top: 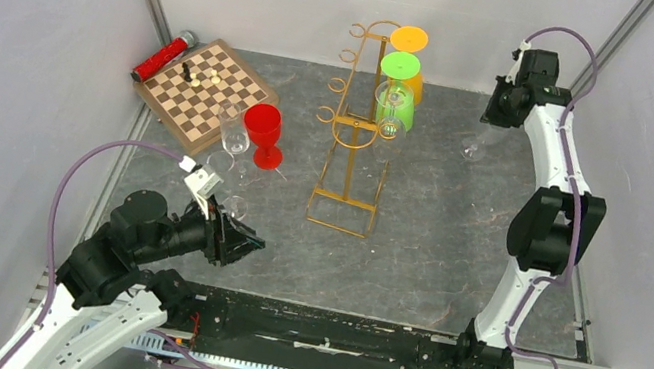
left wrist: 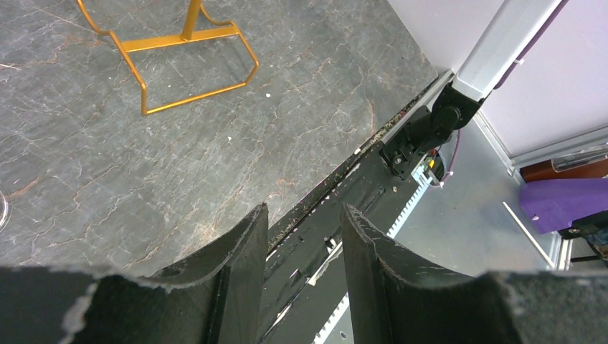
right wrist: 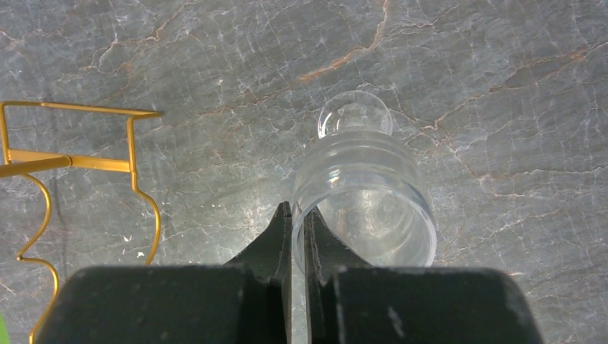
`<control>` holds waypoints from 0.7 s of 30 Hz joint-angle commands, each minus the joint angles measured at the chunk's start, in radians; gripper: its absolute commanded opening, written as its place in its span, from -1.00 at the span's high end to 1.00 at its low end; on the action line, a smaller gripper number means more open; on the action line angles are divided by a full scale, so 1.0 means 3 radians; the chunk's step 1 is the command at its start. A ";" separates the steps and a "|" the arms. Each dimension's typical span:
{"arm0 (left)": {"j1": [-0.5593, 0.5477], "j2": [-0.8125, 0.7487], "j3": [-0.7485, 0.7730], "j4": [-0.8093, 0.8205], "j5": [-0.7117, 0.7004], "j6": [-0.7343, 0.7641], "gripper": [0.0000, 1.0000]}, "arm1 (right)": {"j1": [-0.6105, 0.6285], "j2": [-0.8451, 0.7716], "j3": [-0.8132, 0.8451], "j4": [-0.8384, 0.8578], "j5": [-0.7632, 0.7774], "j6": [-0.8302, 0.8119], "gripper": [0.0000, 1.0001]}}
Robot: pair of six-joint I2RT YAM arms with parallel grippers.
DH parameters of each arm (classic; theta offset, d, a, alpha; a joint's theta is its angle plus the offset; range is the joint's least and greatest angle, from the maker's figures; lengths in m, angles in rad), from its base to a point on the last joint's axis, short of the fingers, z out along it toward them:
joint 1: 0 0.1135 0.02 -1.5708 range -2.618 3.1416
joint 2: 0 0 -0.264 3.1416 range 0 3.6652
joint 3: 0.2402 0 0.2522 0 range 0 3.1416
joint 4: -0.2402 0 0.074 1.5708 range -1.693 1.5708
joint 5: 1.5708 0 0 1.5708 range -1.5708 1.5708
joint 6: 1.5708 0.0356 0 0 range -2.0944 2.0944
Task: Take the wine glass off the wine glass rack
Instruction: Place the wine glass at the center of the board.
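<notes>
The gold wire wine glass rack [top: 352, 138] stands mid-table; its base shows in the left wrist view [left wrist: 188, 64] and its side in the right wrist view [right wrist: 86, 161]. An orange glass [top: 410, 41], a green glass [top: 402, 66] and a clear glass [top: 391, 107] hang on its right side. A clear wine glass [top: 474, 150] is off the rack, to its right. My right gripper [top: 492, 122] is shut on that glass's rim [right wrist: 366, 204], one finger inside the bowl and one outside [right wrist: 297, 212]. My left gripper [top: 247, 244] is open and holds nothing [left wrist: 302, 213], raised near the table's front.
A red goblet [top: 263, 133] and clear glasses [top: 234, 138] stand left of the rack. A chessboard [top: 206, 91] with a few pieces and a red can [top: 163, 56] lie at the back left. The black base rail [top: 327, 332] runs along the near edge.
</notes>
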 commanded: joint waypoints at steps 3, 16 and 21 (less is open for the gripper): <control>0.0022 0.0036 -0.0002 0.0109 -0.0071 -0.0080 0.03 | -0.0013 0.0082 0.0188 0.0083 0.0063 -0.0029 1.00; 0.0023 0.0037 -0.0001 0.0110 -0.0077 -0.0080 0.03 | -0.0013 0.0215 0.0342 0.0097 0.0082 -0.0001 0.53; 0.0023 0.0048 -0.0001 0.0108 -0.0071 -0.0080 0.02 | -0.0008 0.0209 0.0380 0.0121 0.0118 0.0010 0.22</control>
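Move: The clear wine glass, its rim pinched in the right hand, has its middle about 3 cm right of that hand and 8 cm below, its foot at the board. On the rack, the green goblet hangs about 23 cm left of the right hand and 2 cm ahead; the nearer clear glass hangs 23 cm left and 8 cm back. From the left hand the held glass lies about 40 cm ahead, 52 cm right and 16 cm lower. Right hand lowers the glass about 1 cm, then eases some 1.5 cm forward, opening its fingers off the rim. ##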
